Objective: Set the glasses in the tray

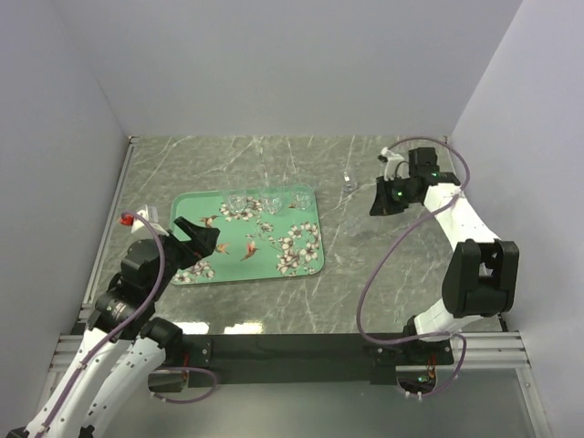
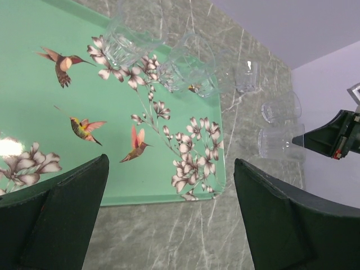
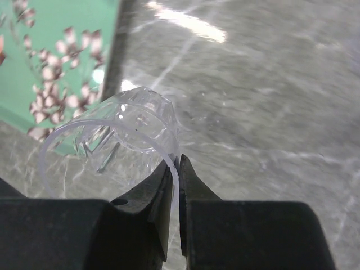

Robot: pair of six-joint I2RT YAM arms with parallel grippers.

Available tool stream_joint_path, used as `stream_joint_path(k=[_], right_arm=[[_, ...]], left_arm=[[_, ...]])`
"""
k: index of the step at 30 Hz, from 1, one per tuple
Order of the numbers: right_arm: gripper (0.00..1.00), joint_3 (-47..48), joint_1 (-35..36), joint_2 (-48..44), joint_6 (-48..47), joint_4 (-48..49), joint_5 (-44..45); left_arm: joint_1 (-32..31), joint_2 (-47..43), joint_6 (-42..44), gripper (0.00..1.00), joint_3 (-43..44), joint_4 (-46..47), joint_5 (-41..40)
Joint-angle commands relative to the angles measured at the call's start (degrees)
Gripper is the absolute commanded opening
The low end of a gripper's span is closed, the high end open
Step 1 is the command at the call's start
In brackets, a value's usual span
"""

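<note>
The mint-green tray [image 1: 239, 265] with blossoms and birds lies left of centre; it also shows in the left wrist view [image 2: 34, 112] and the right wrist view [image 3: 50, 34]. Three clear glasses [image 1: 270, 203] stand along its far edge. My right gripper [image 3: 179, 160] is shut on the rim of a clear glass [image 3: 112, 135], held above the marble just right of the tray; this glass also shows in the left wrist view [image 2: 278, 143]. In the top view the right gripper [image 1: 376, 206] hovers right of the tray. My left gripper [image 1: 203, 242] is open and empty over the tray's near-left part [image 2: 171, 163].
Another small clear glass [image 1: 348, 180] stands on the grey marble table to the right of the tray's far right corner. Grey walls close in the left, back and right sides. A black rail runs along the near edge.
</note>
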Motion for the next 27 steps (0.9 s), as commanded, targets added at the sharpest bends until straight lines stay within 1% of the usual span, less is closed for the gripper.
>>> stream_joint_path(k=[1, 3, 8, 14, 19, 23, 27], right_arm=[[0.00, -1.16, 3.98, -4.11, -2.45, 0.81, -3.40], [0.00, -1.42, 6.61, -5.16, -2.45, 2.04, -3.92], [0.00, -1.78, 10.31, -6.22, -1.84, 4.59, -5.16], [0.00, 0.07, 13.83, -3.94, -2.45, 3.81, -3.67], [0.00, 3.40, 15.85, -1.39, -3.33, 2.49, -2.52], [0.00, 5.69, 17.78, 0.37, -3.33, 2.40, -0.33], [0.00, 7.88, 20.24, 3.44, -1.32, 3.63, 2.65]], left_arm=[[0.14, -0.43, -0.51, 0.99, -0.30, 2.93, 1.38], [0.14, -0.43, -0.50, 0.99, -0.30, 2.93, 1.29], [0.14, -0.34, -0.42, 0.99, -0.65, 3.28, 1.47], [0.14, -0.78, -1.12, 0.99, -1.36, 2.93, 1.29], [0.14, -1.49, -1.47, 0.99, -1.97, 2.49, 1.29], [0.14, -1.49, -1.56, 0.99, -1.71, 1.79, 1.03], [0.23, -1.66, -2.00, 0.99, -1.62, 1.44, 0.76]])
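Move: The tray lies to the left of the right hand, which already holds a glass: its right edge is about 15 cm away, its middle some 37 cm left, 5 cm back and 12 cm lower. The nearest glass in the tray is roughly 21 cm left and 6 cm ahead. A standing glass is almost under the hand, about 2 cm ahead and 1 cm right; a small glass stands 12 cm ahead, 7 cm left. From the left hand the tray's middle is about 8 cm ahead, 14 cm right and 21 cm below. The held glass, still pinched at its rim side between the right fingers, is carried about 11 cm left towards the tray's right end, quickly at first and then slower. It swings some 3 cm back before easing forward a little, and rises slightly. Meanwhile the wrist turns around 20 degrees counter-clockwise and the fingers keep their grip. ##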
